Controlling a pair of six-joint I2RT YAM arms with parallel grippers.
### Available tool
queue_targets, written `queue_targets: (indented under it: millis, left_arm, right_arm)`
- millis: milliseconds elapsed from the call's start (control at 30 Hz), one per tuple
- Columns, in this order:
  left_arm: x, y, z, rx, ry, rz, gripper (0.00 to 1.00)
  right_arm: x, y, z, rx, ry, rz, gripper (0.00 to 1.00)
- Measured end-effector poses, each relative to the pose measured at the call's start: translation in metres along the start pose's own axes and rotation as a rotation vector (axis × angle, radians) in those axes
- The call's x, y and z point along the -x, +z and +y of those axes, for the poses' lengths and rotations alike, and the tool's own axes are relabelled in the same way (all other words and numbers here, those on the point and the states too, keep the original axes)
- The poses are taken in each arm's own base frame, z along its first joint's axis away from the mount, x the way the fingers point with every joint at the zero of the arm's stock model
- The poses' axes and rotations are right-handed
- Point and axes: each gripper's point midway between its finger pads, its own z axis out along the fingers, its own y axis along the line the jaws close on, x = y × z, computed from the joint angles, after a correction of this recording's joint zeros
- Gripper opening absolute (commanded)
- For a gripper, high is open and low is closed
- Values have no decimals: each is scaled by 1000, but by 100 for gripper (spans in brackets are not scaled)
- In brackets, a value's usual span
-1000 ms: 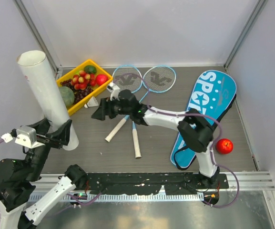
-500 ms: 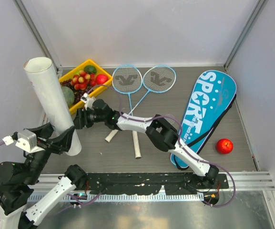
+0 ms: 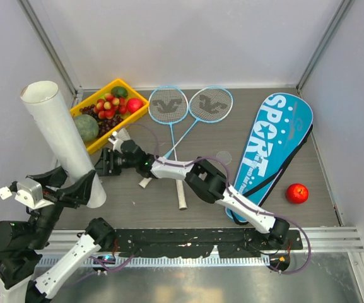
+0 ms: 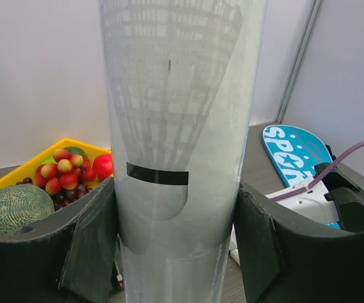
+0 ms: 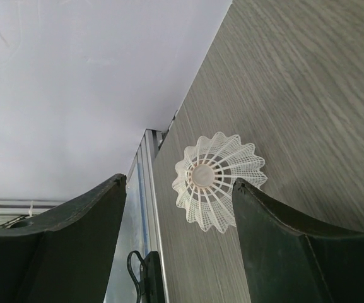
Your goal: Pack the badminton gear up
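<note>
My left gripper [image 3: 74, 184] is shut on the long white tube [image 3: 58, 136] and holds it upright, leaning left; in the left wrist view the tube [image 4: 178, 126] fills the gap between the fingers [image 4: 84, 246], and a meshed shape shows through its wall. My right gripper [image 3: 101, 164] is open, low beside the tube's base. In the right wrist view a white shuttlecock [image 5: 218, 180] stands on the table just beyond the open gripper [image 5: 178, 184]. Two light-blue rackets [image 3: 169, 105] lie crossed mid-table. The blue SPORT bag [image 3: 275, 142] lies on the right.
A yellow tray of fruit [image 3: 134, 93] sits at the back left, close behind my right gripper. A red apple [image 3: 297, 193] lies by the bag's near end. A metal rail [image 5: 145, 189] runs along the table's front edge near the shuttlecock.
My right arm has swung left and down, from beside the tray to the tube's base. The tube's top has shifted slightly in my left gripper.
</note>
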Motion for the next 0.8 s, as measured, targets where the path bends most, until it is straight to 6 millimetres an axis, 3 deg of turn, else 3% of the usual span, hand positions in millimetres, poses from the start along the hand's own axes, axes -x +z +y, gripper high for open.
queue_targets:
  millis: [167, 233, 467, 533, 667, 800]
  left_arm:
    - [-2, 0, 1, 3, 1, 3, 18]
    - [-3, 0, 1, 3, 2, 4, 18]
    - [-13, 4, 0, 5, 10, 28, 18]
    - [-18, 5, 0, 5, 14, 40, 18]
    - [-28, 8, 1, 13, 26, 62, 18]
    - [-38, 10, 3, 26, 45, 85, 20]
  right_arm:
    - [-10, 7, 4, 17, 22, 11, 66]
    - [-13, 8, 6, 21, 28, 16, 59]
    - [-18, 9, 12, 35, 45, 28, 15]
    - [-18, 9, 13, 41, 48, 27, 8]
    - [-17, 8, 12, 54, 45, 18, 6]
    - [-22, -2, -6, 19, 65, 19, 5]
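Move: The shuttlecock I'm after lies on its side, open skirt facing my right fingers, about 5 cm to their left, 3 cm back and 4 cm lower. A second shuttlecock sits some 14 cm ahead and 9 cm to the right; the fruit basket's middle is about 24 cm straight ahead. From my left hand, holding the tube up high, the target shuttlecock is roughly 10 cm ahead, 6 cm left and 36 cm below. With my right hand pointing left, low over the table, I ease back about 2 cm and 1 cm left to the shuttlecock's skirt, shut my fingers almost fully at its upper rim, then dip 1–2 cm and draw a little right. My left hand keeps its grip on the tube and lowers it about 3 cm while edging 2 cm forward. ##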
